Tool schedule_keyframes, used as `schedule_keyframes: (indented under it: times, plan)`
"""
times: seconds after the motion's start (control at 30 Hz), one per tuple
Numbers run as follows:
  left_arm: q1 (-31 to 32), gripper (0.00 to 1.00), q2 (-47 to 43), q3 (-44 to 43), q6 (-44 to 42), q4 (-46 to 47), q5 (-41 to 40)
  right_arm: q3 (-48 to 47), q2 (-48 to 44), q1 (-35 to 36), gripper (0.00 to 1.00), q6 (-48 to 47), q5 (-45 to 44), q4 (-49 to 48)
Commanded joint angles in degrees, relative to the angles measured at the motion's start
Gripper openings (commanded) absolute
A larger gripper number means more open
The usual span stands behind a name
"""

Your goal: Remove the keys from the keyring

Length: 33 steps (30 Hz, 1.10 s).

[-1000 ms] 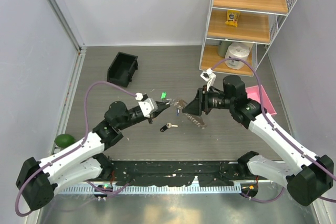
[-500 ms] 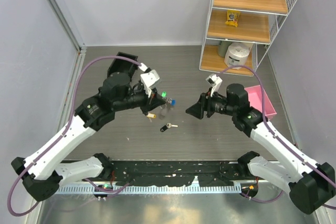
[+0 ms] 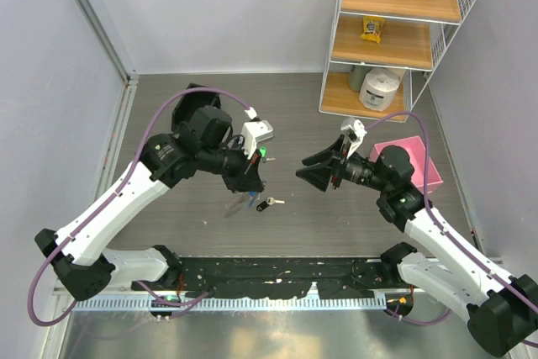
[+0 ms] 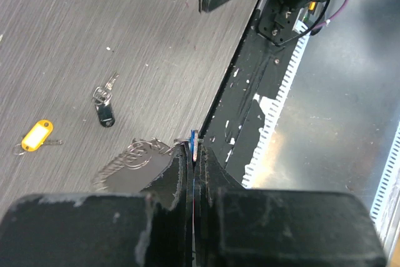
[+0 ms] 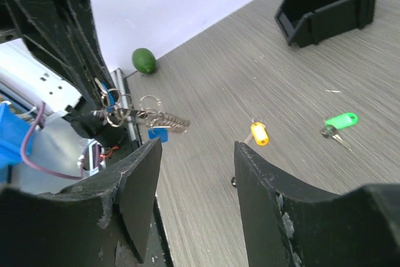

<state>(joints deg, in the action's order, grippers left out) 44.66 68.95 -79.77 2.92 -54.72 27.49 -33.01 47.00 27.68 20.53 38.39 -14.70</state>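
My left gripper is shut and holds the keyring up above the table. The ring's silvery chain strip hangs from its jaws. A thin blue piece sits edge-on between the fingers, and a blue tag dangles below the strip. Loose keys lie on the table: a black-headed one, a yellow-headed one and a green-headed one. My right gripper is open and holds nothing. It stands a short way right of the keyring and points at it.
A black bin stands at the back left, and a green fruit lies by the left wall. A pink tray and a wire shelf unit are at the right. The black base rail runs along the near edge.
The right gripper has opened a little more and stayed about where it was. The left arm has moved a little toward the near edge and turned its gripper, still holding the keyring above the table.
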Motion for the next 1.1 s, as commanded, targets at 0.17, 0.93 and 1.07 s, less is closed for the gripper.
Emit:
schedule_keyframes:
  times: [0.17,0.93,1.07]
  plan:
    - [0.16,0.00,1.37,-4.35,0.86,-1.18,6.53,-0.82,2.22,3.51,0.53,-0.92,7.39,-11.05]
    - [0.16,0.00,0.49,-5.84,0.07,-0.30,11.27,-2.49,0.90,15.12,0.37,-14.20,5.20,-7.36]
    - [0.16,0.00,0.31,-5.84,1.21,0.05,12.24,-2.75,0.81,16.26,0.35,-15.00,5.11,-7.80]
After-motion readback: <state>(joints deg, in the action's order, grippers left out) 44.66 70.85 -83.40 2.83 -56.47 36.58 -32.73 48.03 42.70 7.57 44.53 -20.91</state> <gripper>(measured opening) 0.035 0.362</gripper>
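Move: My left hand already pinches the keyring at its blue-tagged end, right at its fingertips. From my open right hand those rings lie about 11 cm to the left and 5 cm back, nearly level. Down on the table, roughly 18 cm below my right hand, the black-fob key sits some 9 cm left and 1 cm back, and the yellow tag about 18 cm left and 5 cm ahead. I bring my right hand back about 7 cm and left about 5 cm to the rings hanging from my left fingertips, swinging it some 20 degrees counter-clockwise and rolling it as well. Its fingers narrow partway around the dangling rings without shutting. My left hand keeps its pinch and eases back and up, roughly 2 cm each. ##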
